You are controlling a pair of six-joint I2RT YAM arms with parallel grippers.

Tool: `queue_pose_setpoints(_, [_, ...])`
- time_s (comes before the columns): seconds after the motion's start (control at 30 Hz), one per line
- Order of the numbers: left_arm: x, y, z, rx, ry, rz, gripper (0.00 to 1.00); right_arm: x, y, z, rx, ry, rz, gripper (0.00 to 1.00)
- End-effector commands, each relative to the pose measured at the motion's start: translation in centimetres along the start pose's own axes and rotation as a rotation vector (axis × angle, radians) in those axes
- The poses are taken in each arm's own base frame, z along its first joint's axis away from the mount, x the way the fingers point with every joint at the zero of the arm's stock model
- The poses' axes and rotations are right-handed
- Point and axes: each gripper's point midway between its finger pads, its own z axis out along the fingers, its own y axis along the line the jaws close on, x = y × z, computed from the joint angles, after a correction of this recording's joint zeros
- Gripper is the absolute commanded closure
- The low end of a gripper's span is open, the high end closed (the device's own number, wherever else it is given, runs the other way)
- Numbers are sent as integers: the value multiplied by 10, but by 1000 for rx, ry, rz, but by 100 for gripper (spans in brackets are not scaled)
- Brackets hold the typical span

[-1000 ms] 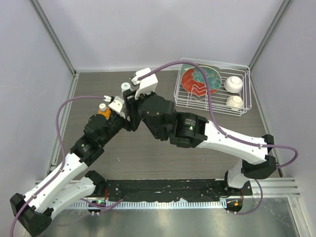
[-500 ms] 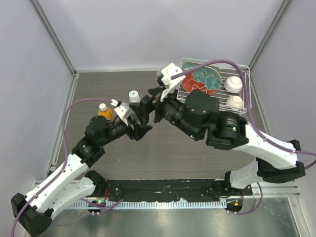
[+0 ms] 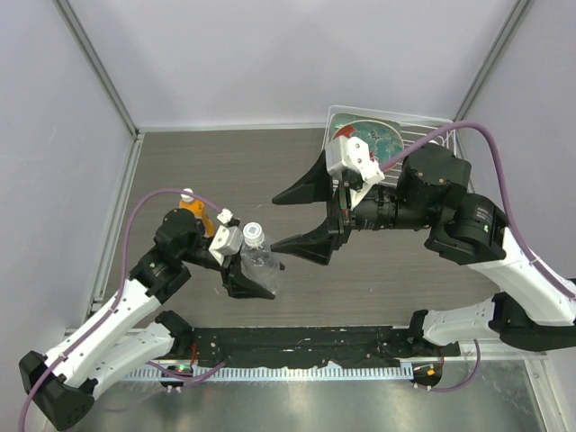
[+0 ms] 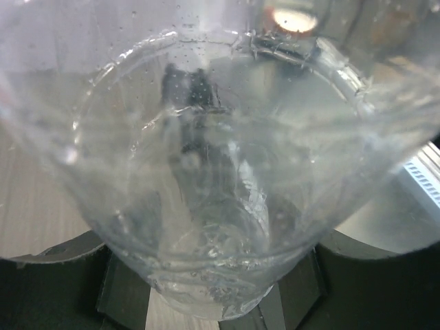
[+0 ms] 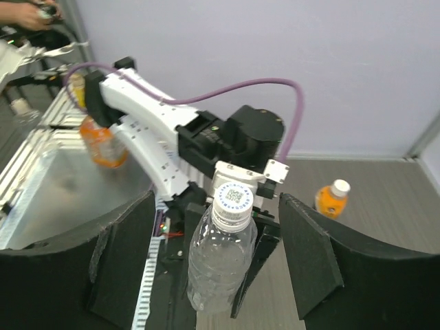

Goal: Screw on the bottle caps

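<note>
My left gripper is shut on the clear bottle and holds it tilted above the table. A white cap sits on the bottle's neck. In the left wrist view the clear bottle fills the frame between the dark fingers. My right gripper is open, its jaws wide apart, right of the bottle and clear of it. In the right wrist view the capped bottle stands between the open fingers without touching them. The orange bottle with its cream cap stands behind the left arm; it also shows in the right wrist view.
A wire rack at the back right holds the red-and-teal plate, mostly hidden behind my right arm. The black rail with the arm bases runs along the near edge.
My left gripper has carried the clear bottle nearer and to the right. My right gripper has also moved nearer and to the right, with its jaws wide open.
</note>
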Motion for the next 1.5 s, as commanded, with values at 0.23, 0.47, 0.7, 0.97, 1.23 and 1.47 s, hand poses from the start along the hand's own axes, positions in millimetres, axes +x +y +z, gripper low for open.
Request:
queue_pose_setpoints(0.23, [-17,-36,-3,208,-3,67,100,2,41,22,-359,-39,0,28])
queue_pose_setpoints(0.47, [-17,-35,-3,203,-1,68,100,8,30,35,-369,-30,30,35])
queue_pose_setpoints(0.7, [-17,-35,-3,201,0,66,100,14,20,42,-387,-23,42,37])
queue_pose_setpoints(0.97, [-19,-34,-2,195,-2,78,100,25,21,44,-412,4,85,44])
queue_pose_setpoints(1.23, [-19,-31,-2,175,-3,85,100,28,24,40,-434,10,94,53])
queue_pose_setpoints(1.47, [-20,-29,-2,168,-4,88,100,29,24,40,-435,9,100,55])
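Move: The cap on the clear bottle is about 6 cm to the right hand's left, 1 cm ahead and some 6 cm below. The bottle's middle is right under the cap, about 15 cm below the hand. The orange bottle stands roughly 24 cm ahead, 22 cm left and 40 cm down from the right hand. The left hand grips the clear bottle low; from it the same cap is some 14 cm up and 1 cm ahead. Leftward and down, about 5 cm and 4 cm, the right hand comes in on the cap, with a small pull back and a counter-clockwise swing of some 25 degrees, its wide-open fingers narrowing until they straddle the cap on both sides. The left hand keeps its grip on the bottle, first easing back some 2.5 cm with a 10-degree clockwise turn, then holding. ##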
